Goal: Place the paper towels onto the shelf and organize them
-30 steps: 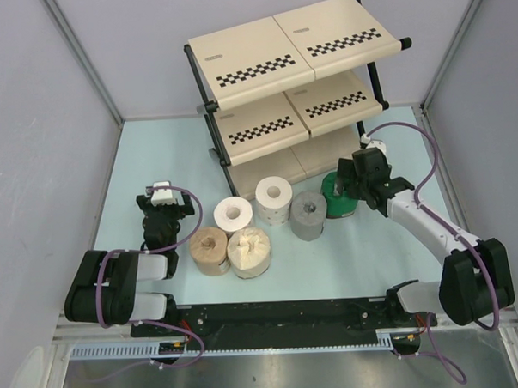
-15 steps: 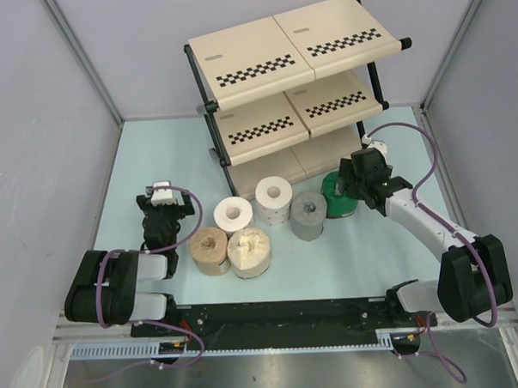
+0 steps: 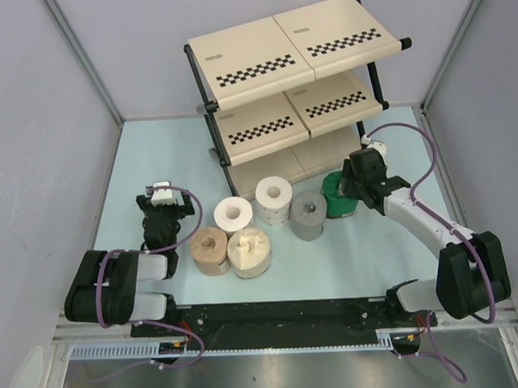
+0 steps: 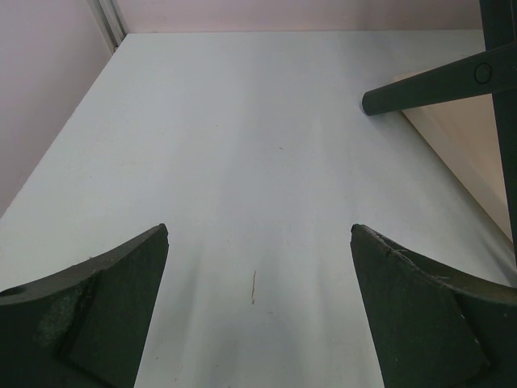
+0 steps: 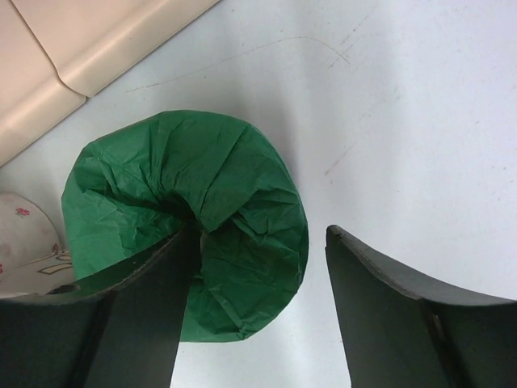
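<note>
The green paper towel roll stands on end on the table in front of the shelf. My right gripper is down over the green roll. In the right wrist view the right gripper is open, one finger in the roll's centre hole and the other outside its wall with a gap showing. Left of it stand a grey roll, two white rolls, a tan roll and a cream roll. My left gripper is open over bare table.
The shelf's lowest cream panel lies just beyond the green roll. A black shelf foot shows right of the left gripper. Grey walls enclose the table on three sides. A dotted white roll's edge is close on the left.
The right gripper's jaws have narrowed around the green roll's wall and the wrist has settled slightly closer over it. The left arm and the other rolls have not moved.
</note>
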Controlling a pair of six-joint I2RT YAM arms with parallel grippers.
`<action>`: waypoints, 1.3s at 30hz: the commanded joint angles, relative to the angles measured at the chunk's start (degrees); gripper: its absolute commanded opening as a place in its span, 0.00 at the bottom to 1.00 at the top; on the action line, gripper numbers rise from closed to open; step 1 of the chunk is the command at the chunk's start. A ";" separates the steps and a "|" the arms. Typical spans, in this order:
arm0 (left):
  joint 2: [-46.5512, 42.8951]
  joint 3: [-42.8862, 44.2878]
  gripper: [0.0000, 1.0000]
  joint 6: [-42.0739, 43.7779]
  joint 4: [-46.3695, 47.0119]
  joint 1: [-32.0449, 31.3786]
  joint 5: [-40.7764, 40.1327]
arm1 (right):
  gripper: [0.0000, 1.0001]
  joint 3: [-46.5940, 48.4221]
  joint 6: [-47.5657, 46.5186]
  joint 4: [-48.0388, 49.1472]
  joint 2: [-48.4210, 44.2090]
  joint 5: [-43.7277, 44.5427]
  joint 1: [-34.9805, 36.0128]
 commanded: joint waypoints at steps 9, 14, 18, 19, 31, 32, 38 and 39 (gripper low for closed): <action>-0.85 0.72 1.00 -0.37 2.21 0.25 1.20 | 0.67 0.13 0.64 -0.96 2.83 3.44 0.77; -0.77 0.72 1.00 -0.28 2.12 0.25 1.20 | 0.61 0.13 0.55 -0.70 3.36 4.06 1.39; -0.85 0.72 1.00 -0.37 2.21 0.33 1.20 | 0.58 0.13 0.64 -0.61 3.97 3.88 1.47; -0.77 0.72 1.00 -0.28 2.12 0.25 1.20 | 0.58 0.13 0.81 -0.61 4.15 3.97 1.56; -0.77 0.72 1.00 -0.37 2.21 0.33 1.20 | 0.37 -2.85 2.31 1.85 -0.15 5.64 1.91; -0.76 0.72 1.00 -0.28 2.21 0.25 1.20 | 0.37 -3.12 2.74 2.55 -2.50 6.34 1.74; -0.76 0.72 1.00 -0.37 2.21 0.25 1.20 | 0.38 -4.62 3.62 6.41 -9.99 6.61 -1.59; -0.85 0.72 1.00 -0.37 2.12 0.25 1.20 | 0.38 -4.71 4.15 7.21 -11.57 6.26 -2.39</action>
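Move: The green paper roll's middle lies about 4 cm to the right hand's left, level fore and aft and some 3 cm lower; the open fingers already straddle the right side of its wall, one in the core. A grey roll stands roughly 9 cm left of the green one and 5 cm nearer, and a white roll some 18 cm left of it. From the left hand the green roll is about 46 cm right, nearly level. The right hand sinks about 1 cm and eases slightly forward and left while its fingers close from roughly two-thirds open to under half, pinching the right-hand wall of the green roll, the left finger inside the core and the right one outside. With the wall gripped it reverses, drawing the roll back and to the right by about 2 cm each way, away from the grey roll, rising some 1.5 cm as the fingertips tip up slightly. ##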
